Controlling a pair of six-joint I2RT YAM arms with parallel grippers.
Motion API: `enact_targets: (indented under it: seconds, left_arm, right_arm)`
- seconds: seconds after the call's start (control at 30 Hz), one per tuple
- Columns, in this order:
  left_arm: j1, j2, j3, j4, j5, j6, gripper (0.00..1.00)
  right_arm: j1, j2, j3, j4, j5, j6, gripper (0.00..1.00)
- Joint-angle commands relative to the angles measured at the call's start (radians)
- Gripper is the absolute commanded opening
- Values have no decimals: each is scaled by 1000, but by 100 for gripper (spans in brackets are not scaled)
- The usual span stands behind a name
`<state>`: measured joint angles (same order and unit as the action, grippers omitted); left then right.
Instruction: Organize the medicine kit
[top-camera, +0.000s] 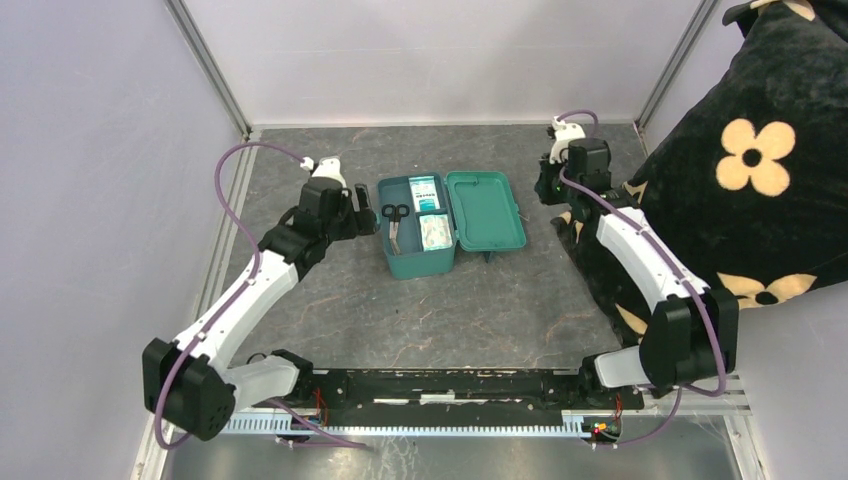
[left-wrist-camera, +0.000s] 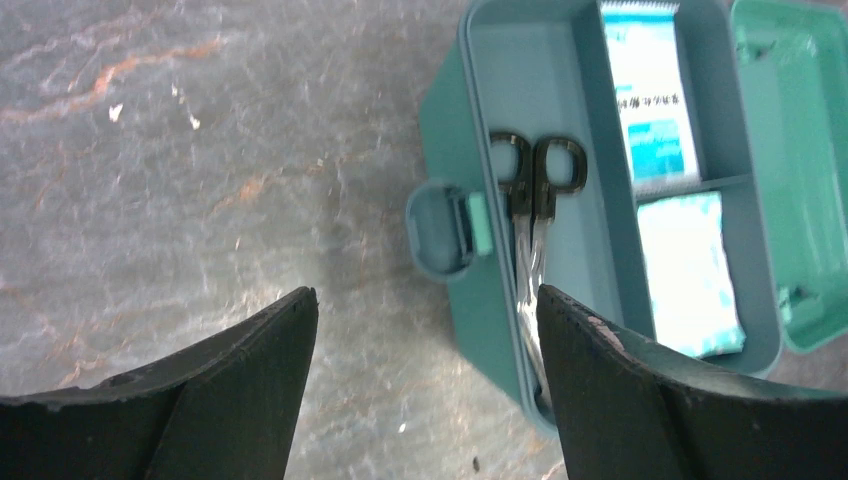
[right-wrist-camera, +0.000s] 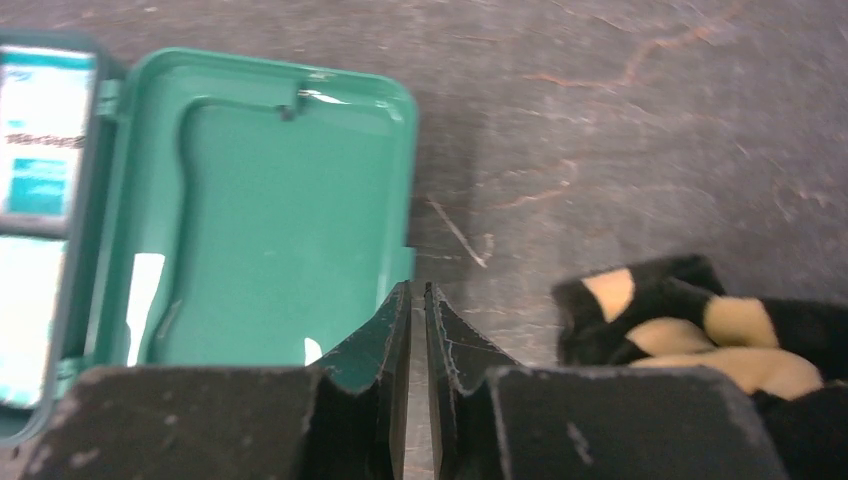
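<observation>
The medicine kit (top-camera: 413, 266) is a teal box lying open mid-table, its lid (top-camera: 487, 210) flat to the right. Inside lie black-handled scissors (left-wrist-camera: 535, 175), a blue-and-white packet (left-wrist-camera: 650, 110) and a white gauze pack (left-wrist-camera: 690, 275). My left gripper (left-wrist-camera: 425, 292) hovers wide open at the kit's left wall beside the latch (left-wrist-camera: 445, 228), one finger over the table and the other over the rim. My right gripper (right-wrist-camera: 418, 287) hangs at the lid's (right-wrist-camera: 270, 220) right edge, its fingers parted by only a thin slit with nothing between them.
A black pillow (top-camera: 760, 170) with cream flowers leans in from the right, its corner (right-wrist-camera: 700, 320) close beside the right gripper. Pale walls with metal posts enclose the dark stone-patterned table (top-camera: 480, 320).
</observation>
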<state>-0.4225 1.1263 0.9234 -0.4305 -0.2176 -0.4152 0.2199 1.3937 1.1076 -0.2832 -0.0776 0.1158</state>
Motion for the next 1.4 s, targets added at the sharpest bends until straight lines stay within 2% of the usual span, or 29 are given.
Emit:
enact_targets:
  seconds: [0.0, 0.17, 0.33, 0.4, 0.5, 0.63, 1.17, 1.37]
  left_arm:
    - [48, 93, 96, 101, 130, -32, 84]
    - [98, 236, 184, 114, 241, -13, 79]
    - [120, 352, 303, 74, 244, 19, 75]
    - [124, 384, 319, 71, 265, 22, 70]
    - [128, 404, 309, 74, 275, 29, 65]
    - [130, 415, 299, 68, 259, 42, 64]
    - [158, 506, 345, 18, 306, 52, 50]
    - [162, 523, 353, 6, 317, 59, 48]
  right_arm:
    - [-84, 63, -46, 41, -50, 33, 16]
    - [-154, 156, -41, 55, -138, 37, 17]
    - [-198, 240, -55, 108, -279, 85, 16]
    - [-205, 270, -67, 133, -332, 104, 16]
    - [-210, 313, -89, 171, -405, 131, 15]
    - [-209, 354, -129, 228, -468, 168, 15]
    - [-211, 406, -190, 360, -623, 253, 14]
    - [-214, 388, -230, 502, -702, 364, 13]
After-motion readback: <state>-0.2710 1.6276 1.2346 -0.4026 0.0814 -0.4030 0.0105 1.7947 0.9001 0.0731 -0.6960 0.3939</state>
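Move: The left gripper goes for the kit box's left rim, its middle about 7 cm ahead, 5 cm right and 7 cm below; the latch sits 2 cm left of that rim and slightly lower, and the scissors lie in the tray some 3 cm right of it. The right gripper goes for the open lid's outer edge, roughly 1 cm ahead, 5 cm left and 12 cm below; the lid's middle is 6 cm left of that edge. Bring the left gripper forward about 9 cm and slightly right, then down 5 cm, tipping it downward and half closing the fingers astride the box's left wall. Meanwhile lower the shut right fingers about 15 cm, swinging right and then back left beside the lid's outer edge, rolling the hand's left side up some 30 degrees and tipping it down. ##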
